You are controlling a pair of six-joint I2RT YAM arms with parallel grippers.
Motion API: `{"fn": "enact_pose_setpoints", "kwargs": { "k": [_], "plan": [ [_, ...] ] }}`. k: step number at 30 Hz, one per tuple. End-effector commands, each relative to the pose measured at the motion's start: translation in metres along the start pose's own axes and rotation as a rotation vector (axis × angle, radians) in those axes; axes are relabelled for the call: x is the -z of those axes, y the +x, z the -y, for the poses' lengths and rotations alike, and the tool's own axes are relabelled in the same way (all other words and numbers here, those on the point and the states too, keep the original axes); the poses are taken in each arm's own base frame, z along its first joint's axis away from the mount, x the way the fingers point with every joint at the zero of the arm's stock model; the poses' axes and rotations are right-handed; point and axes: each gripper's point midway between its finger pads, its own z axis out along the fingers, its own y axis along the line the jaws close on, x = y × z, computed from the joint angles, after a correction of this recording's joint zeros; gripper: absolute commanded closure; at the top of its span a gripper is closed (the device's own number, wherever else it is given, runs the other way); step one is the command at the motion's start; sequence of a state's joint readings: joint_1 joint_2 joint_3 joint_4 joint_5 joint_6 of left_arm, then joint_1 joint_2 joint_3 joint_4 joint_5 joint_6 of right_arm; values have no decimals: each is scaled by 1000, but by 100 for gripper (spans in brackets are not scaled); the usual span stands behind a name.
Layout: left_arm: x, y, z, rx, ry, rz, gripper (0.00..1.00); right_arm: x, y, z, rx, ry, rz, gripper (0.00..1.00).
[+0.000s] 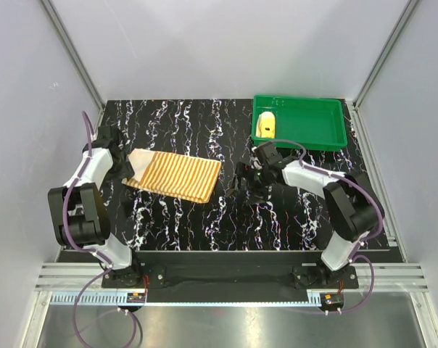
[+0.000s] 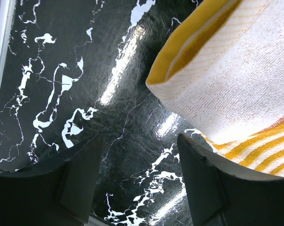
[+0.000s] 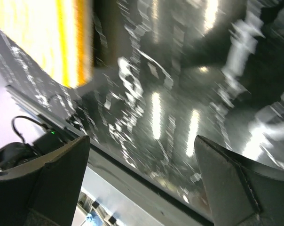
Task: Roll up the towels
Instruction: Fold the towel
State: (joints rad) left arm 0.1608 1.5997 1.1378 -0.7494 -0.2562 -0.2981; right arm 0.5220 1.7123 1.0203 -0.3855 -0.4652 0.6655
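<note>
The striped towel (image 1: 177,175) lies flat on the black marbled table, left of centre, with its left end folded over and showing cream. My left gripper (image 1: 128,169) sits at that left end. In the left wrist view it (image 2: 139,141) is open over bare table, and the striped towel (image 2: 226,70) lies just beyond its right finger (image 2: 203,179). The plain yellow towel (image 1: 265,126) lies rolled up inside the green tray (image 1: 313,127). My right gripper (image 1: 244,178) hovers right of the striped towel. In its blurred wrist view it (image 3: 142,141) is open and empty, with the striped towel (image 3: 48,37) at upper left.
The green tray stands at the table's back right corner. The table's front edge and frame rail (image 3: 146,197) show under the right gripper. Grey enclosure walls close in both sides and the back.
</note>
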Motion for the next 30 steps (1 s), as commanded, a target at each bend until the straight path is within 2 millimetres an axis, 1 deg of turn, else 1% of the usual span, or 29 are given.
{"fn": "enact_pose_setpoints", "kwargs": {
  "k": [1, 2, 3, 4, 5, 6, 7, 8, 9, 10, 11, 12, 13, 14, 15, 16, 17, 19, 20, 21, 23, 24, 25, 26, 27, 28, 30],
  "plan": [
    [15, -20, -4, 57, 3, 100, 31, -13, -25, -51, 68, -143, 49, 0],
    [17, -22, -4, 62, 4, 107, 31, -16, -27, -66, 88, -159, 52, 0],
    [17, -22, -3, 63, 6, 110, 31, -26, -27, -66, 88, -149, 39, 0],
    [17, -22, -4, 65, 6, 108, 31, -30, -28, -72, 98, -151, 39, 0],
    [17, -22, -2, 67, 11, 108, 31, -33, -30, -85, 119, -159, 46, 0],
    [17, -21, -3, 69, 11, 105, 31, -37, -31, -87, 120, -152, 47, 2],
    [17, -20, -2, 68, 10, 102, 31, -47, -34, -85, 110, -136, 42, 3],
    [17, -20, -2, 69, 14, 103, 31, -49, -39, -93, 116, -143, 53, 4],
    [17, -20, -3, 69, 13, 101, 31, -53, -39, -94, 109, -136, 50, 6],
    [17, -19, -2, 68, 13, 101, 31, -63, -41, -90, 100, -118, 43, 10],
    [18, -19, -2, 70, 13, 101, 31, -64, -46, -96, 106, -123, 55, 11],
    [17, -20, -3, 71, 11, 102, 31, -69, -48, -94, 101, -110, 55, 11],
    [17, -19, -2, 71, 12, 100, 31, -78, -46, -86, 90, -73, 39, 13],
    [16, -19, -2, 71, 10, 96, 31, -79, -50, -90, 93, -72, 46, 15],
    [15, -18, -2, 72, 11, 93, 31, -83, -49, -90, 93, -63, 41, 16],
    [15, -17, -2, 71, 10, 90, 31, -90, -45, -85, 90, -39, 28, 17],
    [14, -17, -3, 73, 7, 88, 31, -92, -44, -88, 98, -35, 28, 21],
    [15, -17, -2, 73, 9, 87, 31, -99, -39, -84, 96, -15, 18, 23],
    [15, -18, -3, 76, 8, 90, 31, -103, -33, -85, 102, -13, 8, 26],
    [16, -18, -2, 76, 9, 92, 31, -105, -31, -86, 105, -13, 4, 36],
    [16, -17, -2, 76, 11, 91, 31, -110, -26, -85, 103, -7, -6, 47],
    [16, -17, -3, 77, 8, 90, 31, -110, -25, -84, 98, -2, -8, 59],
    [16, -18, -3, 78, 9, 93, 32, -108, -25, -85, 99, -4, 0, 67],
    [16, -17, -2, 76, 9, 92, 32, -107, -25, -83, 99, 3, 2, 76],
    [16, -17, -2, 76, 12, 91, 31, -105, -26, -83, 106, 8, 10, 92],
    [16, -17, -2, 77, 12, 90, 32, -99, -27, -82, 111, 25, 22, 100],
    [16, -17, -2, 79, 12, 92, 32, -92, -30, -76, 138, 58, 35, 100]
  ]
}}
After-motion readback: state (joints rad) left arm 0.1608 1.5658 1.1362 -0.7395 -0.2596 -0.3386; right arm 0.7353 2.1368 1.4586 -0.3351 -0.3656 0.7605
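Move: The towel's right edge, near its close corner, is what my right hand goes for: about 12 cm to its left, 3 cm ahead and 4 cm below, with the towel's middle some 23 cm left and 9 cm ahead. The green box stands around 31 cm ahead and 24 cm right, the yellow roll in it 30 cm ahead and 11 cm right. From my left hand that edge lies roughly 29 cm right, 1 cm back and 6 cm lower. With its fingers wide open, my right hand sweeps left about 12 cm and forward some 6 cm to the striped towel's right edge. Then it sinks 3 to 4 cm, easing back about 2 cm as the fingers shut almost fully, and pinches the towel near its close right corner. ##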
